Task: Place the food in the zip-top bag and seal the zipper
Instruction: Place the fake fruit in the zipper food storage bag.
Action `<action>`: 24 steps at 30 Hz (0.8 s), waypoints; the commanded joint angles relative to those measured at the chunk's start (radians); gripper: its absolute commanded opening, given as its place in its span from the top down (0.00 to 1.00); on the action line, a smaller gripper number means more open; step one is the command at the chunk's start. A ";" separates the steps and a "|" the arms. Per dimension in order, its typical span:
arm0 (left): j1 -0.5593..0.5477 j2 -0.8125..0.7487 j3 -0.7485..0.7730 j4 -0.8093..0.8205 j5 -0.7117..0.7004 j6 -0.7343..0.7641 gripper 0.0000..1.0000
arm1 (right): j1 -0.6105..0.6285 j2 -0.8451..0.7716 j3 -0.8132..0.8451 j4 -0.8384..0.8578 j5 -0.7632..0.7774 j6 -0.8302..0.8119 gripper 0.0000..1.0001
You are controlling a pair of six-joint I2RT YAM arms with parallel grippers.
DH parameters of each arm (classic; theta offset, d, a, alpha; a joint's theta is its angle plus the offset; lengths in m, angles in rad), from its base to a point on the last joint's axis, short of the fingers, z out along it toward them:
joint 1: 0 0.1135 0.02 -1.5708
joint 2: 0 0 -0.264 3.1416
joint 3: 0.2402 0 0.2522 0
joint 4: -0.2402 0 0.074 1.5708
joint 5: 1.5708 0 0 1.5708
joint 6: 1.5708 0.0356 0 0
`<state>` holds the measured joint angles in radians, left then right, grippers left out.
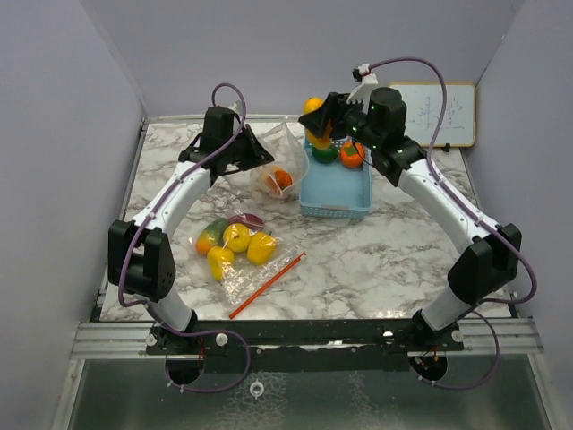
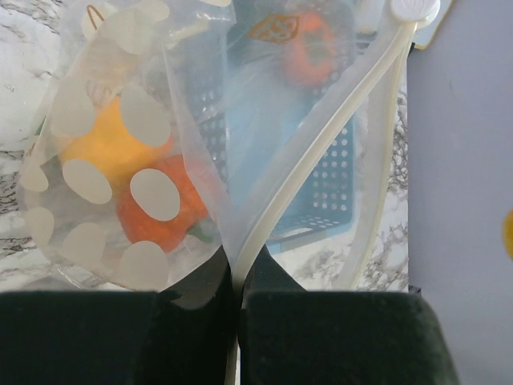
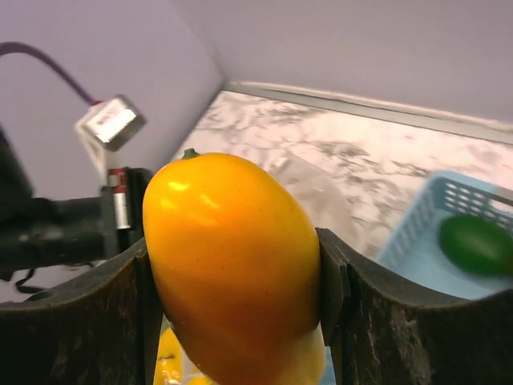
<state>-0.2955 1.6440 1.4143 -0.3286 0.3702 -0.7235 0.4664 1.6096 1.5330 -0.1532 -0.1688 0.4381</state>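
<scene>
My left gripper (image 1: 260, 154) is shut on the rim of a clear zip-top bag (image 1: 285, 161) and holds its mouth up and open. In the left wrist view (image 2: 238, 297) the white zipper strip (image 2: 321, 152) runs up from the jaws, and an orange fruit (image 2: 108, 144) and a red-orange one (image 2: 164, 212) lie inside the bag. My right gripper (image 1: 320, 116) is shut on an orange-yellow fruit (image 3: 232, 265) and holds it in the air over the basket's far left, right of the bag mouth. A green fruit (image 1: 324, 153) and an orange-red one (image 1: 352, 154) sit in the basket.
The light blue basket (image 1: 336, 190) stands right of the bag. A second clear bag (image 1: 235, 246) with yellow and green food and a red zipper strip (image 1: 267, 285) lies front left. A whiteboard (image 1: 443, 114) leans at the back right. Walls close in on three sides.
</scene>
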 commanded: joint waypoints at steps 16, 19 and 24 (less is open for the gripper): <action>0.005 -0.005 0.011 0.023 0.040 -0.010 1.00 | 0.072 0.198 0.072 0.136 -0.200 0.068 0.17; 0.005 0.002 0.016 0.022 0.045 -0.009 1.00 | 0.072 0.156 0.074 0.086 -0.133 0.018 0.00; 0.005 0.018 0.031 0.019 0.057 -0.007 1.00 | 0.068 0.101 0.077 0.017 -0.016 -0.050 0.00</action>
<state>-0.2955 1.6493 1.4166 -0.3286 0.3855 -0.7277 0.5411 1.7859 1.5700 -0.0704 -0.3222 0.4709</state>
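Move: The yellow-orange fruit is already in the right hand; the open mouth of the upright bag it is meant for lies about 9 cm to that hand's left, 3 cm back and some 14 cm below. The pepper already in the bag is about 8 cm left, level with the hand, 28 cm down; the blue basket's middle is roughly 7 cm right, straight below by about 29 cm. From the left hand, pinching the bag's rim, the mouth is about 5 cm right, 3 cm ahead and slightly lower. The yellow-orange fruit is swung left about 9 cm to the bag's mouth in the right hand, which rises a touch, then sinks some 10 cm while turning about 15 degrees counter-clockwise and tipping down. There the fingers open wide and let go, and the hand starts back up and right by 2 to 3 cm. The left hand stays put, still pinching the rim. ##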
